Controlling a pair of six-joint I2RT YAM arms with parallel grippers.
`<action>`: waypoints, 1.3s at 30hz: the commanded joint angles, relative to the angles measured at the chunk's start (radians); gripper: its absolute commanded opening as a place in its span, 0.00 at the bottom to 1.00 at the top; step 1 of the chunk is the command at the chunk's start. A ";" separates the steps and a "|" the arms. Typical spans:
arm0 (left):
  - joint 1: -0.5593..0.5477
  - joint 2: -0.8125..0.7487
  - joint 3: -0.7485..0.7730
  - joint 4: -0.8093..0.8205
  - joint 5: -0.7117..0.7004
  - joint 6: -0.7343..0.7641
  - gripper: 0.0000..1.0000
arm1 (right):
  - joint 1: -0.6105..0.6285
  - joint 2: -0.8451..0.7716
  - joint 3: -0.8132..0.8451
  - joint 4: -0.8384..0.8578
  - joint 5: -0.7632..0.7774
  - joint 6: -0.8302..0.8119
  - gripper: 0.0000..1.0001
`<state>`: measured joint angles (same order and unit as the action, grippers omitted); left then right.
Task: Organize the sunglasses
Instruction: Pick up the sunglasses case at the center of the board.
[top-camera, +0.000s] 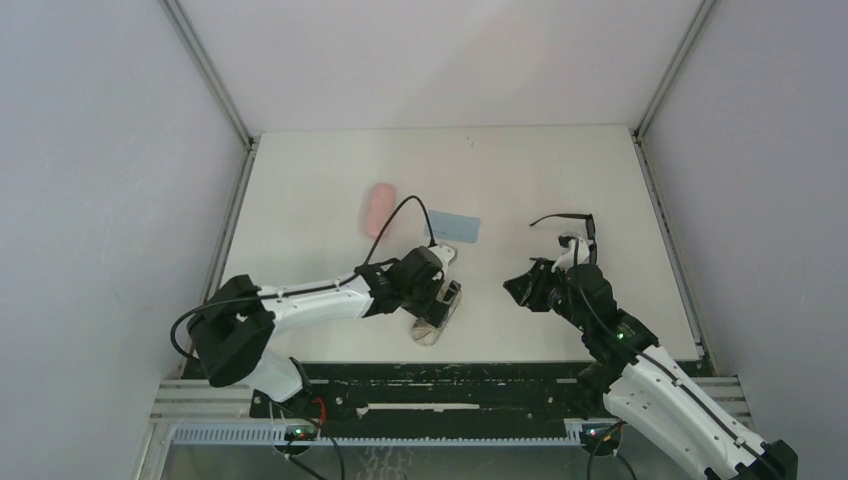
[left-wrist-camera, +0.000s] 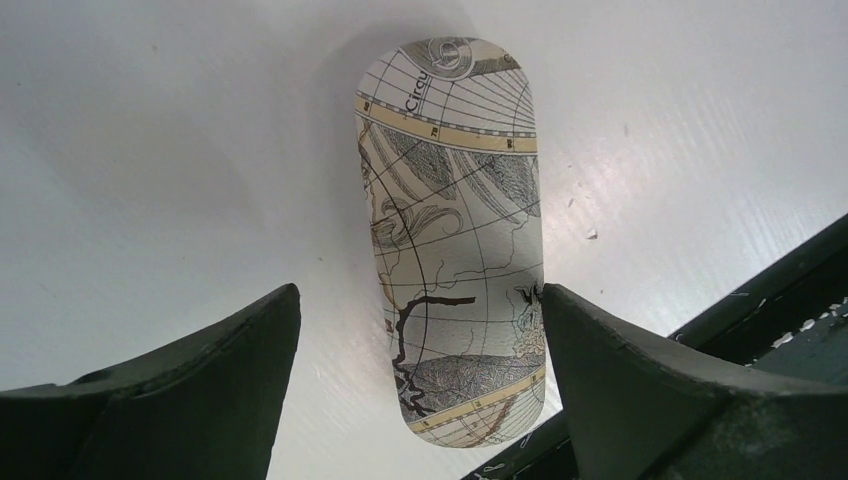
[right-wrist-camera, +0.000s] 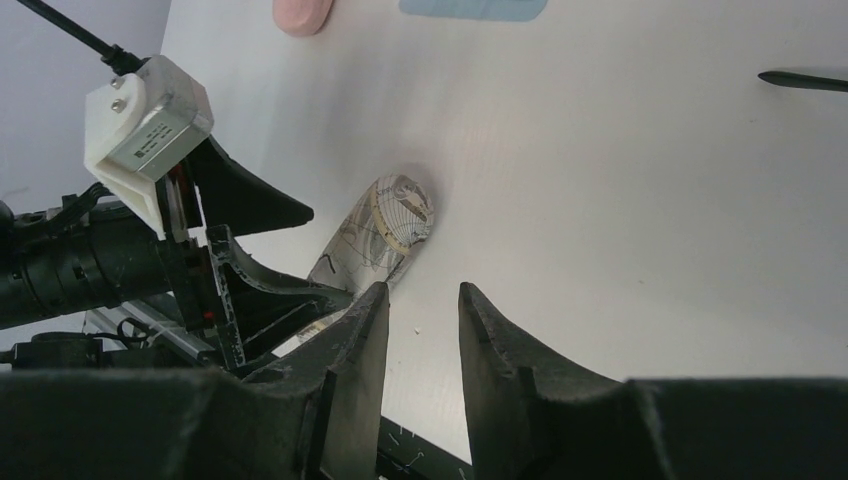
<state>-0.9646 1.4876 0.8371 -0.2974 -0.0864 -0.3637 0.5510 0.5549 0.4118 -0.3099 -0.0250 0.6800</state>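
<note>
The sunglasses (top-camera: 568, 224), thin black frames with dark lenses, lie on the white table right of centre, beyond my right gripper. Only one temple tip of the sunglasses (right-wrist-camera: 803, 80) shows in the right wrist view. My right gripper (top-camera: 517, 285) (right-wrist-camera: 420, 295) hovers low over bare table with a narrow gap between its jaws and nothing in it. A map-patterned case (top-camera: 431, 331) (left-wrist-camera: 450, 200) (right-wrist-camera: 385, 225) lies near the front edge. My left gripper (top-camera: 441, 298) (left-wrist-camera: 420, 292) stands open astride it; the right finger (left-wrist-camera: 620, 370) is at the case's edge, the left finger (left-wrist-camera: 225, 375) apart.
A pink case (top-camera: 378, 207) (right-wrist-camera: 301, 12) lies at the centre left, with a light-blue cloth (top-camera: 455, 226) (right-wrist-camera: 474, 8) to its right. The black rail (top-camera: 450, 385) (left-wrist-camera: 790, 300) runs along the table's front edge, close in front of the map case.
</note>
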 joint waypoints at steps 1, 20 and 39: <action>-0.006 0.036 0.081 -0.078 0.000 0.074 0.93 | -0.003 -0.001 -0.004 0.030 -0.006 0.001 0.32; -0.023 0.123 0.163 -0.099 0.037 0.116 0.89 | -0.005 0.003 -0.016 0.032 -0.004 -0.005 0.32; -0.025 0.007 0.146 -0.065 0.059 0.085 0.44 | -0.006 -0.018 -0.003 0.037 -0.018 -0.006 0.32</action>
<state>-0.9863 1.6264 0.9524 -0.4065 -0.0410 -0.2687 0.5510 0.5606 0.3969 -0.3077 -0.0349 0.6785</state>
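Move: The map-patterned sunglasses case lies under the left hand's open fingers, its middle about 1 cm ahead of the hand, 2 cm right and 3 cm below. From that hand the blue cloth lies some 20 cm ahead and 2 cm right, and the pink case about 24 cm ahead and 14 cm left, both about 4 cm lower. The map-patterned case is some 14 cm left of the right hand, 1 cm nearer the base and 12 cm below. The map-patterned case is straddled across its width by the left hand, which sinks about 2.5 cm, easing back and right by just under 1 cm each, while its wrist turns some 10 degrees, partly clockwise. Late in the descent its fingers close from wide open and pinch the case's long sides a little nearer the base than its middle; then the hand starts up again by half a centimetre. ##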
